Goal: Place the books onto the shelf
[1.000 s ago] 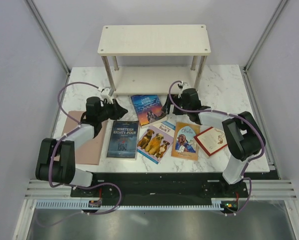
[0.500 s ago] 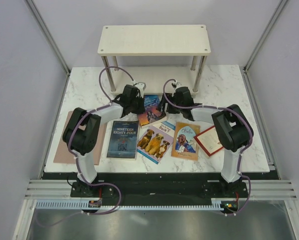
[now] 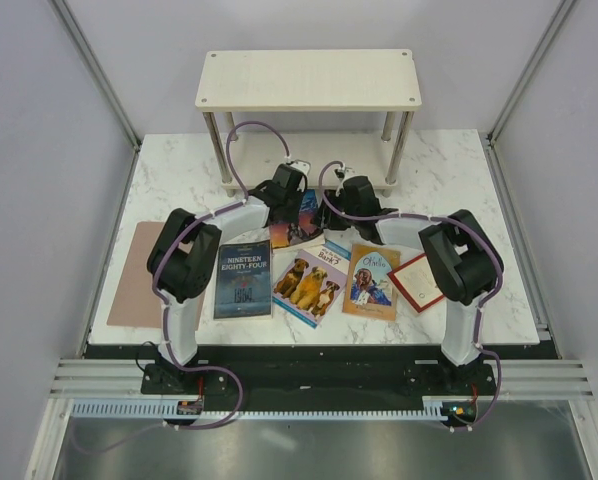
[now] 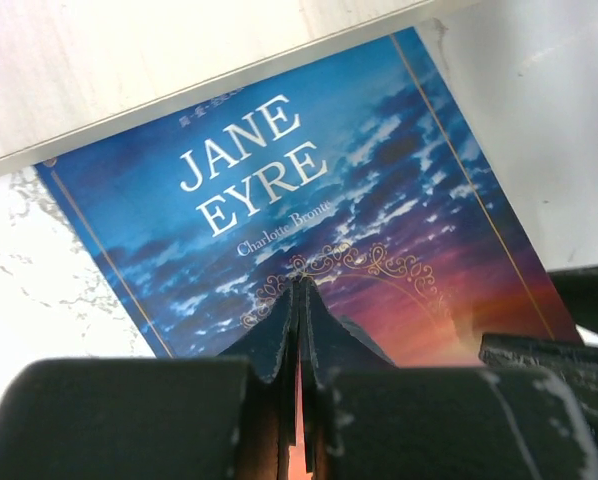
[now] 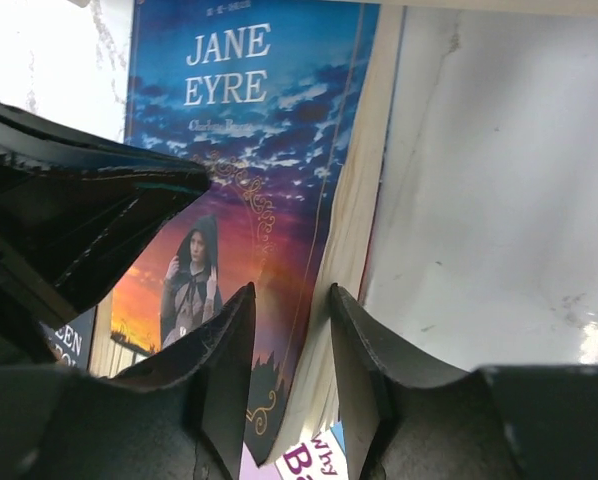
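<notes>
The blue book "Jane Eyre" [image 3: 309, 213] [image 4: 309, 180] [image 5: 239, 130] lies tilted just in front of the shelf [image 3: 309, 80], its right page edge raised off the table. My left gripper [image 3: 297, 207] [image 4: 301, 285] is shut, empty, its tips over the cover. My right gripper [image 3: 328, 214] [image 5: 291, 292] stands partly open astride the raised page edge, one finger over the cover, the other beside the pages. Flat on the table lie the dark blue "Nineteen Eighty-Four" [image 3: 244, 278], the dogs book [image 3: 309, 283], the tan portrait book [image 3: 371, 282] and the red-bordered one [image 3: 421, 282].
A pinkish-brown sheet [image 3: 134, 285] lies flat at the left. The shelf's lower board [image 3: 279, 160] [image 4: 129, 60] sits just beyond the blue book's top edge, between silver posts [image 3: 216, 145]. Grey walls close in both sides.
My left arm swung right from the pink sheet to the blue book and shut. The right jaws narrowed around the book's edge. The book tipped up and slid to the left.
</notes>
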`<action>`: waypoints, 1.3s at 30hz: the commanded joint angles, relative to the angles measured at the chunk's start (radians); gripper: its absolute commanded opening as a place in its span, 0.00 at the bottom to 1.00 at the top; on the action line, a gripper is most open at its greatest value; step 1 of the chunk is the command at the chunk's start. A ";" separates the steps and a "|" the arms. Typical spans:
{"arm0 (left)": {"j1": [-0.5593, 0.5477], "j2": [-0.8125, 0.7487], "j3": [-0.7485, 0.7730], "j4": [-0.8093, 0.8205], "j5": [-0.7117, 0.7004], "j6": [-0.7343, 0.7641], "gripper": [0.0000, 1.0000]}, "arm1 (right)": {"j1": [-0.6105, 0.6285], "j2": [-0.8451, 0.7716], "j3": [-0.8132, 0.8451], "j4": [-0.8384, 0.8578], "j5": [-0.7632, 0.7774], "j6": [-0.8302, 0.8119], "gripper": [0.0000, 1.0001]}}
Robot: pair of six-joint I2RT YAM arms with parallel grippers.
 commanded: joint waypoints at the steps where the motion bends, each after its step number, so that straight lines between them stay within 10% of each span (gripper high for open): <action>1: -0.025 0.083 -0.020 -0.109 -0.003 0.028 0.02 | 0.061 -0.020 0.032 0.136 -0.119 0.085 0.42; 15: -0.041 0.090 -0.034 -0.111 0.002 0.032 0.02 | 0.068 0.176 0.196 0.066 -0.111 0.269 0.36; 18: -0.042 0.083 -0.041 -0.108 0.005 0.031 0.02 | 0.070 0.210 0.206 0.082 -0.139 0.302 0.26; 20: -0.042 0.077 -0.048 -0.108 0.007 0.026 0.02 | 0.071 0.224 0.207 0.102 -0.159 0.309 0.01; 23: -0.045 0.053 -0.068 -0.100 -0.018 0.019 0.02 | 0.070 0.217 0.180 0.121 -0.165 0.309 0.00; 28: -0.045 -0.100 -0.144 -0.096 -0.125 -0.010 0.63 | 0.064 0.117 0.152 0.055 -0.147 0.222 0.00; 39: -0.042 -0.512 -0.419 0.027 -0.127 -0.193 0.92 | 0.003 -0.061 0.118 0.021 -0.222 0.236 0.00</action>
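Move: Jane Eyre lies under the left hand's closed fingertips, its middle about 3 cm back, 1 cm to the right and 2 cm down. The right hand, half open at its right-hand page edge, has that middle some 2 cm ahead, 5 cm left and 2 cm lower. The near edge of the lower shelf board runs about 8 cm ahead of the right hand, 2 cm left; the dogs book lies 16 cm back, 2 cm left; Nineteen Eighty-Four is roughly 17 cm back and 12 cm left of the left hand. Leftward and slightly forward, about 5 cm in all, the right hand works along and into Jane Eyre's page edge after a small rise, closes there on pages, then draws back and lifts some 3 cm with them pinched. The left fingertips, already on the cover, stay shut and creep a little left, then open wide and come free, back about 8 cm, left and up. ##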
